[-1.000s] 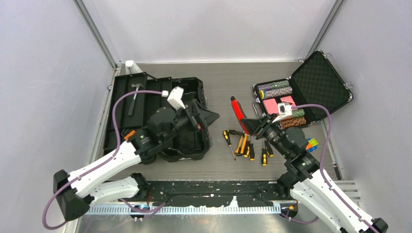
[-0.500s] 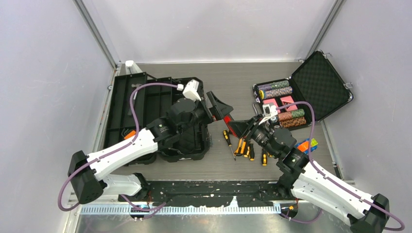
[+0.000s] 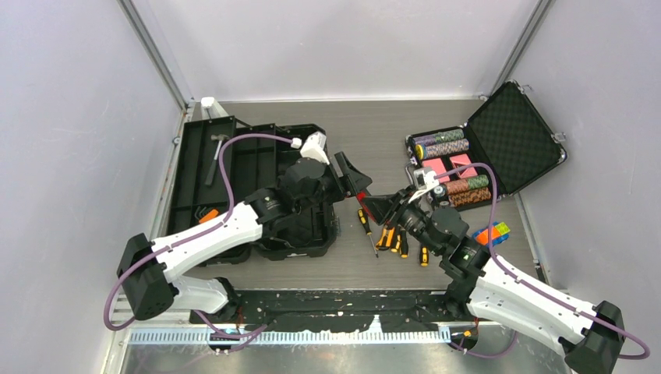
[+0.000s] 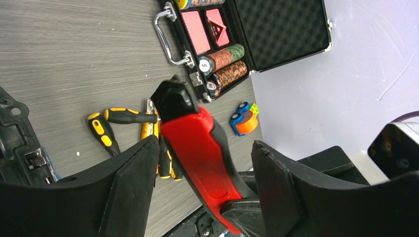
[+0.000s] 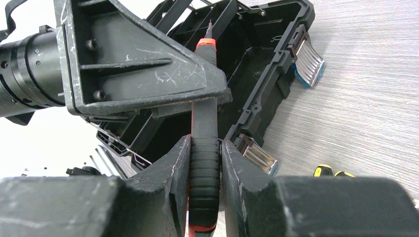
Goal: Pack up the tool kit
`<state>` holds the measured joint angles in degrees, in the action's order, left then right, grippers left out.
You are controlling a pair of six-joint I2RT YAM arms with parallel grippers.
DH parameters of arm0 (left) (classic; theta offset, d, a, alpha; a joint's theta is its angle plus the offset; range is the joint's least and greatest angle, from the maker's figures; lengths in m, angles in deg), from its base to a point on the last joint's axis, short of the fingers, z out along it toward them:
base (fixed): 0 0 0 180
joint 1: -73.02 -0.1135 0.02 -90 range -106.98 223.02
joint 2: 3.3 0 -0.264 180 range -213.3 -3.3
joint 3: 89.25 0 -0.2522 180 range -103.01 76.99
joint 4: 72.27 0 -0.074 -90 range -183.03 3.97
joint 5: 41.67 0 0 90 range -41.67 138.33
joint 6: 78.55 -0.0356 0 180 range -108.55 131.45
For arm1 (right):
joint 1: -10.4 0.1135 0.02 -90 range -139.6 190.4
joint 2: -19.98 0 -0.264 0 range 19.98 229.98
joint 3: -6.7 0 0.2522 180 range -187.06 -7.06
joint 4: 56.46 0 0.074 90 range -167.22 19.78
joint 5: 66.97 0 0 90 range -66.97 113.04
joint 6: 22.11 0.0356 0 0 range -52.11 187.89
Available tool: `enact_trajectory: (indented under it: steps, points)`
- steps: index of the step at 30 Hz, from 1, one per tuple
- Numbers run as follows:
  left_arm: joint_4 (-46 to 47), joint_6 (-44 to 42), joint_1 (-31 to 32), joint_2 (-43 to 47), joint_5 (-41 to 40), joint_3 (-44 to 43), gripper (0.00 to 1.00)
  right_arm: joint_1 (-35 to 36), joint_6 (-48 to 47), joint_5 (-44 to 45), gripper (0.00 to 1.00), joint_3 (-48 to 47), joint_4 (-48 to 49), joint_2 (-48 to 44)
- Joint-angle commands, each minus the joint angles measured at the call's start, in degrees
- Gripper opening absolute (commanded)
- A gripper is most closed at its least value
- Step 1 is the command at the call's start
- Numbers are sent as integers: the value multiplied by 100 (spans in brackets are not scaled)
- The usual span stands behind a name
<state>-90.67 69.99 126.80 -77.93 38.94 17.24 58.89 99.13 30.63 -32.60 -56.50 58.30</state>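
Observation:
The black toolbox (image 3: 234, 156) lies open on the left with a hammer (image 3: 212, 160) inside. My right gripper (image 3: 392, 204) is shut on the ribbed black end of a red-and-black tool (image 5: 204, 163) and holds it above the table beside the toolbox. My left gripper (image 3: 355, 178) has reached across to it. In the left wrist view its open jaws stand on either side of the red handle (image 4: 197, 143), with a gap showing on each side. Several yellow-and-black screwdrivers (image 3: 394, 238) lie on the table below the two grippers.
A small foam-lined case (image 3: 499, 140) with poker chips stands open at the back right. A coloured toy car lies near the right arm. The toolbox's metal latches (image 5: 309, 59) hang on its right wall.
My left arm swung right from over the toolbox to the red tool, and its jaws have narrowed round the handle. My right gripper carried the tool left to meet it.

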Motion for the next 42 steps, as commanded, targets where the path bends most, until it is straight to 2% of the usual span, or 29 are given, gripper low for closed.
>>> enact_trajectory:
  steps: [1,4,10,14,16,17,19,23,27,33,42]
  points:
    - [117,-17,27,-33,-61,-287,67,128,-195,156,5,-29,531,29]
    - [88,-32,28,-69,-54,-319,61,186,-247,184,6,-30,527,51]
    - [-13,-221,27,52,-77,-283,34,214,-237,209,6,-11,518,120]
    - [-274,-620,-41,237,-236,-295,20,209,-249,228,15,1,489,73]
    - [-558,-930,-160,321,-253,-362,16,214,-266,221,27,51,484,-10]
    - [-745,-1088,-250,375,-270,-414,15,214,-267,218,39,63,483,-84]
    - [-1196,-1492,-454,491,-309,-512,14,214,-300,255,53,113,432,-212]
    - [-2451,-2532,-999,594,-551,-984,14,213,-378,533,66,225,151,-457]
    - [-3708,-3517,-1394,464,-1155,-1513,14,209,-422,700,69,320,-40,-604]
    - [-4554,-4544,-1842,-74,-2102,-2087,15,214,-408,733,70,373,-135,-623]
    - [-5105,-4818,-2552,-967,-2753,-2375,15,214,-414,817,70,420,-330,-739]
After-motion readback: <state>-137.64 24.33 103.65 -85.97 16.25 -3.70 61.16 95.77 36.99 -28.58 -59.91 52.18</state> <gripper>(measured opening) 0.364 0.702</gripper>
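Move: The red tool is in my right fingers, its middle about 2 cm ahead and 2 cm left of that hand. From my open left hand it lies about 2 cm back and 1 cm right, between the fingers. From the left hand, the middle tray is some 26 cm left, 4 cm ahead and 10 cm down; the toolbox bay about 15 cm left, 3 cm ahead and 20 cm down; the nearest screwdriver 3 cm back, 4 cm right, 24 cm down. My left hand stays where it is and closes on the red tool, pinching it; only then do I open the right fingers, letting go and easing that hand about 3 cm right and then slightly down. With the tool gripped, my left hand sweeps some 25 cm left and 8 cm forward over the toolbox to the middle tray, rolling about 65 degrees so the fingers swing steeply down, and sinks a few centimetres at the end. ##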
